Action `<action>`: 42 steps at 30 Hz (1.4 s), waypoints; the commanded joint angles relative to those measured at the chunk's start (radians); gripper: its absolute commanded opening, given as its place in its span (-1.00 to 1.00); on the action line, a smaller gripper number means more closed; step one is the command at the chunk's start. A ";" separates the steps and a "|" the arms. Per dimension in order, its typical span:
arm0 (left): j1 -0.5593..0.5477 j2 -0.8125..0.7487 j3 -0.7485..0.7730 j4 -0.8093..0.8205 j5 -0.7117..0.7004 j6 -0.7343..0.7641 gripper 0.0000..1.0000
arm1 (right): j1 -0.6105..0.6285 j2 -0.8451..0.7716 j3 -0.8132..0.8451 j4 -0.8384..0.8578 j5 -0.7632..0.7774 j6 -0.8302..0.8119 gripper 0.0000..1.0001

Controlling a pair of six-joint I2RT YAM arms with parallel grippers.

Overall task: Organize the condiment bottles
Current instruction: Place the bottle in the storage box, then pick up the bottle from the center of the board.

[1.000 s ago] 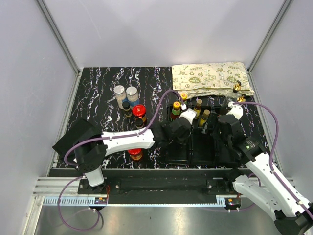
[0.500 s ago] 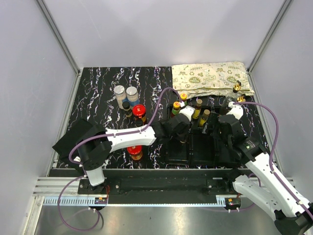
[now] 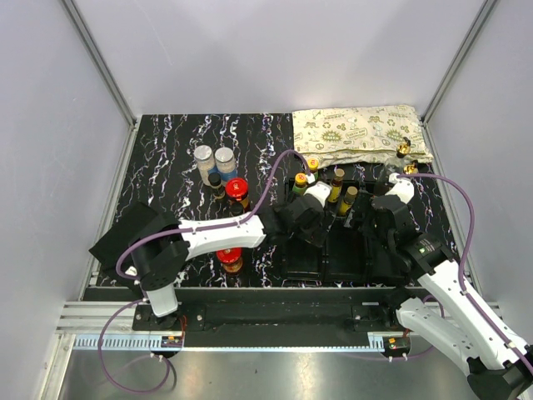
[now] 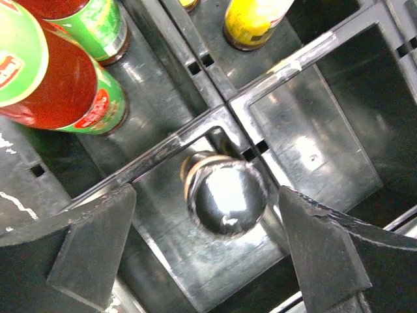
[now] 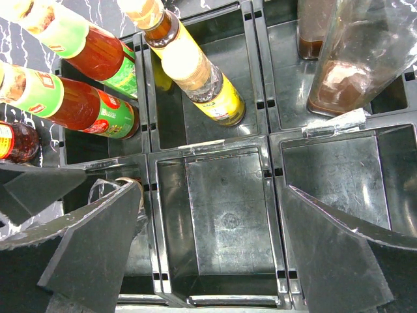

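My left gripper (image 3: 306, 218) hangs open over the black compartment tray (image 3: 346, 254). In the left wrist view a black-capped bottle (image 4: 227, 195) stands upright in a tray cell between the spread fingers (image 4: 91, 251), untouched. Two red sauce bottles (image 4: 65, 85) and a yellow one (image 4: 251, 19) stand in cells behind it. My right gripper (image 5: 215, 254) is open above an empty middle cell, holding nothing. A clear glass bottle (image 5: 352, 59) with brown liquid stands at the tray's back right. Left of the tray stand two grey-lidded shakers (image 3: 214, 156) and a red-lidded jar (image 3: 236, 187).
A patterned cloth bag (image 3: 358, 133) lies at the back right, with two gold-spouted bottles (image 3: 405, 157) at its near edge. Another red-lidded jar (image 3: 231, 262) stands under the left arm. Grey walls with metal posts enclose the marbled table (image 3: 166, 150).
The left gripper has opened and let go of the black-capped bottle, which now stands in the tray cell. The right arm has not moved.
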State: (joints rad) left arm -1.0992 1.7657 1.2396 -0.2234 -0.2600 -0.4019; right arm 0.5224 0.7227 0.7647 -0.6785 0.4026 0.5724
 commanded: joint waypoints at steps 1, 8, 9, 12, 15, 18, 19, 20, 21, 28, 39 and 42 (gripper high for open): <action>-0.001 -0.090 0.052 -0.025 -0.082 0.040 0.98 | -0.004 -0.002 0.027 0.002 0.033 0.000 1.00; -0.002 -0.235 0.001 -0.063 -0.194 0.067 0.98 | -0.004 0.001 0.033 -0.003 0.039 -0.002 1.00; 0.001 -0.268 -0.012 -0.070 -0.212 0.069 0.98 | -0.004 0.001 0.031 -0.004 0.039 -0.003 1.00; 0.018 -0.310 -0.043 -0.096 -0.278 0.058 0.98 | -0.004 0.006 0.033 -0.003 0.038 -0.002 1.00; 0.065 -0.357 -0.069 -0.157 -0.321 0.005 0.98 | -0.004 0.009 0.036 -0.004 0.038 -0.002 0.99; 0.137 -0.393 -0.114 -0.212 -0.335 -0.064 0.98 | -0.004 0.011 0.035 -0.004 0.038 -0.003 1.00; 0.174 -0.405 -0.130 -0.223 -0.331 -0.098 0.98 | -0.004 0.011 0.035 -0.003 0.039 -0.002 1.00; 0.191 -0.417 -0.164 -0.223 -0.325 -0.113 0.98 | -0.004 0.011 0.036 -0.003 0.038 0.000 0.99; 0.206 -0.440 -0.181 -0.223 -0.320 -0.129 0.98 | -0.004 0.012 0.035 -0.003 0.038 -0.002 1.00; 0.288 -0.515 -0.276 -0.225 -0.346 -0.225 0.98 | -0.004 0.020 0.036 -0.003 0.036 0.003 1.00; 0.357 -0.442 -0.304 -0.191 -0.269 -0.244 0.97 | -0.004 0.021 0.030 -0.001 0.036 0.007 0.99; 0.361 -0.423 -0.313 -0.174 -0.254 -0.244 0.90 | -0.004 0.023 0.028 -0.001 0.038 0.007 1.00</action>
State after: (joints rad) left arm -0.7433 1.3144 0.9451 -0.4538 -0.5430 -0.6289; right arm 0.5224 0.7475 0.7647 -0.6865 0.4076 0.5732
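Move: The small black-capped bottle still on the table stands about 22 cm to the left of the left hand, some 5 cm farther out and 4 cm lower. The red-lidded jar stands about 5 cm beyond that bottle; the near red jar lies roughly 13 cm nearer the robot and 2 cm farther left than the bottle. From the right hand, that bottle lies about 38 cm left, 2 cm ahead and 12 cm below. The open left hand rises 11 cm off the boxed bottle, then swings 22 cm left and down towards the black-capped bottle. ##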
